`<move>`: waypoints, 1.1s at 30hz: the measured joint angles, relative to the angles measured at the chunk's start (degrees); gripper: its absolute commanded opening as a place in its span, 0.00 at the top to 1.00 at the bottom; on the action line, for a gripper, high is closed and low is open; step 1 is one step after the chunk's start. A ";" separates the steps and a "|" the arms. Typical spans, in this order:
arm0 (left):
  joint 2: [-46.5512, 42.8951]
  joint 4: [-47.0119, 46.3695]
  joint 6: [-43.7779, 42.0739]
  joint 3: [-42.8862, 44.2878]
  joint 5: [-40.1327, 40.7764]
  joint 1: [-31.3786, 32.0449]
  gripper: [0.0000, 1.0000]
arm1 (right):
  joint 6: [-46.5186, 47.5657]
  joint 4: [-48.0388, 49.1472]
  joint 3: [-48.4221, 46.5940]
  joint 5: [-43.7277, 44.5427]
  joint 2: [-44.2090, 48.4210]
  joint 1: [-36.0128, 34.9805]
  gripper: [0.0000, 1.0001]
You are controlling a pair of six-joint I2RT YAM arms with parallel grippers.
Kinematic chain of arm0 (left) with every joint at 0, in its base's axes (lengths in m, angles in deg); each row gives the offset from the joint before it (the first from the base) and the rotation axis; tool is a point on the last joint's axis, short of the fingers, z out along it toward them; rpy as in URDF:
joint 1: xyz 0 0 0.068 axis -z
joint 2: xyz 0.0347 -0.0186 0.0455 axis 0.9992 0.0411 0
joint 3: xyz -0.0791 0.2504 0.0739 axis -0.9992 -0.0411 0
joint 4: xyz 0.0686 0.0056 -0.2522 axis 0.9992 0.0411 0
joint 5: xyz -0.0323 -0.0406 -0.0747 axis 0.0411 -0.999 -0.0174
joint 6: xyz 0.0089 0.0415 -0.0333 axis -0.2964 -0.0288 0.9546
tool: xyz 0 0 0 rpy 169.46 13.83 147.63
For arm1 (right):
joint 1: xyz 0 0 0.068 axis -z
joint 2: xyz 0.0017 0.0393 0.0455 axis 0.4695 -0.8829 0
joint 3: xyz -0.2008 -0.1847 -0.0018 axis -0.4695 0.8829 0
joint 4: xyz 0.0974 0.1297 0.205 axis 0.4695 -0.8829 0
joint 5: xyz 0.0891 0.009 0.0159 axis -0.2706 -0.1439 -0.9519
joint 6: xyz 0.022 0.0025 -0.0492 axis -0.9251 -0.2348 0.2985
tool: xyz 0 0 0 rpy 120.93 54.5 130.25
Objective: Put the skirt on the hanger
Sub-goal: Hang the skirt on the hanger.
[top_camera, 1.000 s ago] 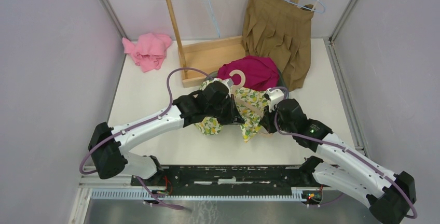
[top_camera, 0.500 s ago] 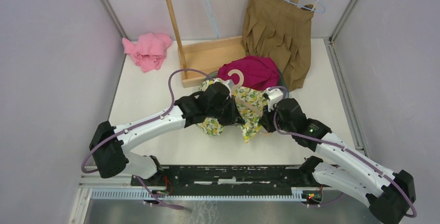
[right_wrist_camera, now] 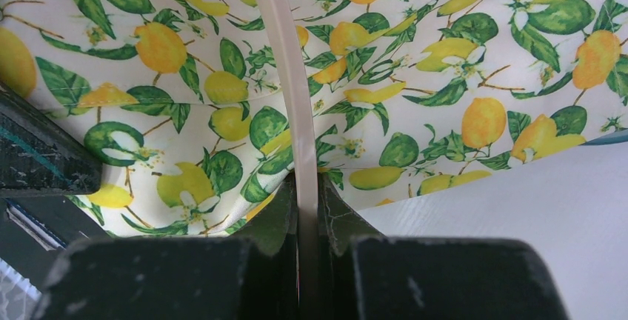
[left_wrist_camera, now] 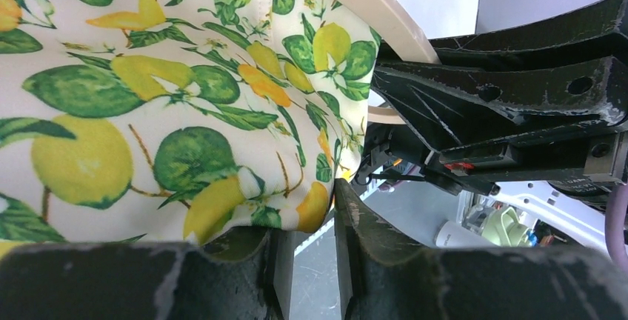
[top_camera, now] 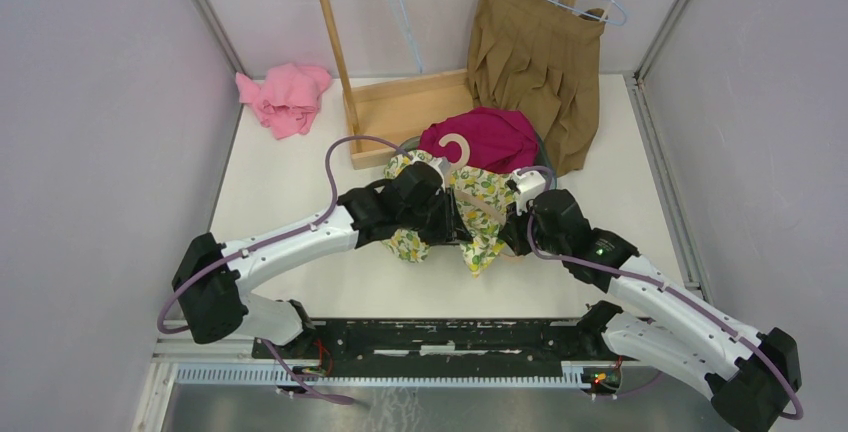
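Observation:
The lemon-print skirt (top_camera: 482, 204) lies bunched mid-table, draped over a beige hanger (top_camera: 458, 148) whose hook points away from me. In the right wrist view my right gripper (right_wrist_camera: 306, 187) is shut on the hanger's thin bar (right_wrist_camera: 285, 61), with the skirt (right_wrist_camera: 444, 61) spread behind it. My left gripper (left_wrist_camera: 311, 212) sits at the skirt's lower hem (left_wrist_camera: 148, 98). Its jaws stand a little apart with grey floor showing between them, and the cloth only rests over the left fingertip. The hanger's arm (left_wrist_camera: 370, 1) runs across the top of that view. Seen from above, the left gripper (top_camera: 462, 228) and the right gripper (top_camera: 512, 232) nearly meet.
A magenta garment (top_camera: 492, 138) lies just behind the skirt. A brown pleated skirt (top_camera: 535, 57) hangs on a wire hanger from the wooden rack (top_camera: 400, 107) at the back. A pink cloth (top_camera: 285, 97) sits at the back left. Walls close in on both sides.
My left jaws have parted and let go of the skirt's hem. The left arm has barely moved. The right gripper has kept its hold on the hanger.

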 measured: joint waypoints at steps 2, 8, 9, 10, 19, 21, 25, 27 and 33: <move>-0.04 -0.09 0.00 -0.22 -0.07 0.00 0.66 | 0.00 0.00 0.00 0.00 0.00 0.00 0.99; -0.11 -0.44 0.00 -0.46 -0.72 0.00 0.63 | 0.00 0.00 0.00 0.00 0.02 0.00 0.99; -0.11 -0.50 0.00 -0.46 -0.83 0.00 0.63 | 0.00 0.00 0.00 0.00 0.04 0.00 0.99; -0.11 -0.61 0.00 -0.46 -0.92 0.00 0.62 | 0.00 0.00 0.00 0.00 0.07 0.00 0.99; -0.13 -1.55 -0.11 -0.92 -2.86 0.00 0.48 | -0.02 0.04 0.00 -0.02 0.09 0.00 0.99; -0.13 -2.14 -0.17 -1.40 -3.37 0.00 0.43 | -0.02 0.04 0.00 -0.04 0.15 0.00 0.99; -0.63 -2.54 -0.48 -1.90 -3.80 0.00 0.36 | -0.04 0.11 0.24 -0.35 0.98 -0.02 0.99; -1.29 -2.56 -0.68 -2.16 -3.80 0.00 0.33 | -0.04 0.09 0.35 -0.44 1.57 -0.02 0.99; -2.95 -3.76 -1.09 -3.21 -3.74 0.00 0.25 | -0.04 0.07 0.39 -0.55 1.97 -0.02 0.99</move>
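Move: Just to the right of the left fingers, about 2 cm off and 2 cm nearer the base, lies the loose near edge of the lemon skirt. The hanger's bar crosses roughly 5 cm ahead and 6 cm right of that hand, and its hook is some 17 cm ahead and 1 cm left. The hanger's end sits in the right fingers, and the same skirt edge is about 7 cm left and 2 cm back from them. Opening from about a third to nearly three quarters, the left fingers spread beside the skirt's near edge while that hand eases back roughly 1 cm, then rises just under 1 cm at the end with only a slight turn. One finger stays close against the cloth, and the other draws clear of it. The right hand keeps its grip on the hanger, nearly still. ##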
